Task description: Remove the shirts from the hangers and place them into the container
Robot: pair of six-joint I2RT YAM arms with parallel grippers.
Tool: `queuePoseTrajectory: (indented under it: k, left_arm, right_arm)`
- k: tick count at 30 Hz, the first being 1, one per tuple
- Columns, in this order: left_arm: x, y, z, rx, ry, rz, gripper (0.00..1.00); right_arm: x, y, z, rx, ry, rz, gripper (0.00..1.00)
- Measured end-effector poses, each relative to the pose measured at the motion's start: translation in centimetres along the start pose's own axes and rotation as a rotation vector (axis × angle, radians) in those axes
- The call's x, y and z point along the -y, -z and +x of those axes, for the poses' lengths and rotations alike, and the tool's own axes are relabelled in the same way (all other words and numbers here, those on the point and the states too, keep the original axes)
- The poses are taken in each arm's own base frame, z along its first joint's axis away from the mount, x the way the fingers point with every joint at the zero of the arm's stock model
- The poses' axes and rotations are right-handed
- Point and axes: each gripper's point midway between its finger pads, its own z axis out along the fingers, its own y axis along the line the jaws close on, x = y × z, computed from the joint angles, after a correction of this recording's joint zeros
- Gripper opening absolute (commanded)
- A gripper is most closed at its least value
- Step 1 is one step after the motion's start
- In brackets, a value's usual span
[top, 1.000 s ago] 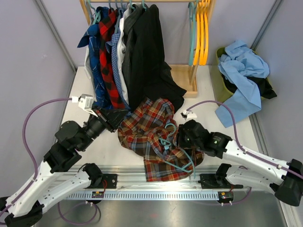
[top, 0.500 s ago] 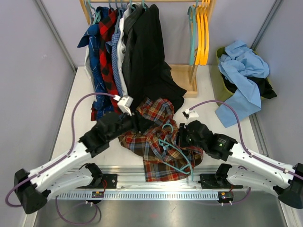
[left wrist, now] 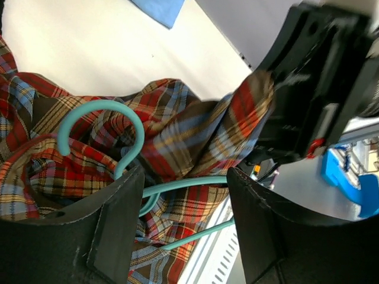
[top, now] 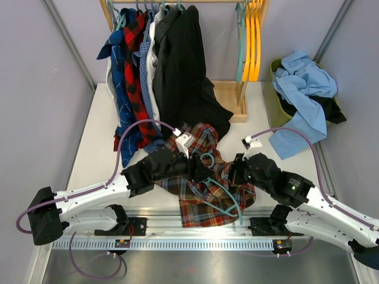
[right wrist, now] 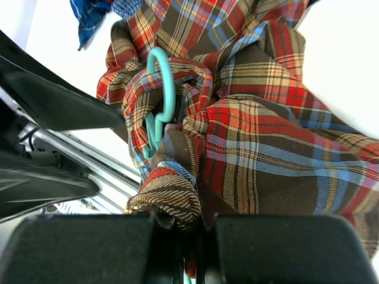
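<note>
A brown-red plaid shirt point(top: 204, 210) lies crumpled at the table's front middle with a teal hanger point(top: 228, 198) still tangled in it. My left gripper point(top: 203, 171) is open right at the hanger's hook. In the left wrist view the hanger point(left wrist: 100, 109) curls over the shirt point(left wrist: 189, 130), and its bars run across the gap of my left gripper point(left wrist: 185, 177). My right gripper point(top: 235, 174) is shut on a fold of the shirt. In the right wrist view my right gripper point(right wrist: 197, 236) pinches a rolled edge of the shirt point(right wrist: 266, 160) beside the hanger point(right wrist: 163, 89). The olive-green container point(top: 274, 89) stands back right.
Several shirts point(top: 160, 59) hang on a wooden rack point(top: 228, 97) at the back, with teal and orange hangers point(top: 254, 35) to their right. A light blue shirt point(top: 302, 83) and dark cloth spill over the container's rim. Metal rails run along the near edge.
My left arm swung from the table's left side over to the plaid shirt and its jaws opened. My right gripper kept its hold and drew the cloth slightly right.
</note>
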Motion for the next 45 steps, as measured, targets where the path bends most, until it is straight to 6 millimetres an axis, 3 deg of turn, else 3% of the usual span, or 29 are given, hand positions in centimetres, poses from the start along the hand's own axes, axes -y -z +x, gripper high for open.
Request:
queuePoseTrajectory:
  k: [3, 7, 13, 21, 26, 29, 30, 31, 37, 45]
  left_arm:
    - [-0.3, -0.4, 0.9, -0.018, -0.024, -0.030, 0.58]
    - [-2.4, -1.1, 2.1, -0.034, -0.047, -0.134, 0.55]
    - [-5.4, -0.9, 2.4, -0.001, -0.081, -0.317, 0.55]
    - [-5.4, 0.0, 1.5, 0.063, -0.135, -0.386, 0.60]
    - [-6.2, -1.5, 2.5, 0.037, -0.142, -0.404, 0.59]
    - [-6.7, -3.0, 3.8, 0.000, -0.140, -0.409, 0.42]
    - [-6.8, -3.3, 4.1, -0.009, -0.136, -0.407, 0.27]
    - [-6.7, -3.5, 4.3, -0.014, -0.131, -0.402, 0.01]
    - [-5.8, -3.7, 3.6, -0.007, -0.134, -0.371, 0.00]
    - [-4.6, -2.3, 1.5, 0.018, -0.155, -0.369, 0.00]
  right_arm:
    - [0.0, 1.1, -0.9, 0.030, 0.000, -0.003, 0.00]
    - [-0.4, 2.3, -2.1, 0.066, -0.003, -0.018, 0.00]
    - [-0.1, 2.7, -2.0, 0.059, 0.003, -0.008, 0.00]
    - [0.2, 2.7, -1.7, 0.049, 0.011, 0.001, 0.00]
    - [0.2, 2.7, -1.7, 0.049, 0.013, 0.000, 0.00]
    - [0.3, 2.8, -1.6, 0.044, 0.015, 0.004, 0.00]
    - [0.4, 2.8, -1.5, 0.040, 0.017, 0.008, 0.00]
    - [0.5, 2.8, -1.4, 0.037, 0.018, 0.010, 0.00]
    - [0.5, 3.5, -1.6, 0.050, 0.016, 0.000, 0.00]
    - [0.7, 3.7, -1.9, 0.068, 0.013, 0.005, 0.00]
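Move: The hanger's neck is about 3 cm ahead of the left fingers, 1 cm to their right and 8 cm below. The hook stands roughly 6 cm ahead and 6 cm below. The hanger's free end is some 17 cm back, 13 cm right and 11 cm below; the shirt bunch pinched by the other gripper is about 10 cm right and level fore-and-aft. From the right hand, the neck lies about 9 cm left, 2 cm ahead and 5 cm below. Bring the left gripper down and slightly forward onto the hanger's neck, about 8 cm lower, turning it some 15 degrees counter-clockwise and tipping the open fingers further down; close them fully on the neck, then lift 3 to 4 cm. Meanwhile keep the shirt pinched in the right gripper, raising it and drawing it right, about 3 cm each way. ##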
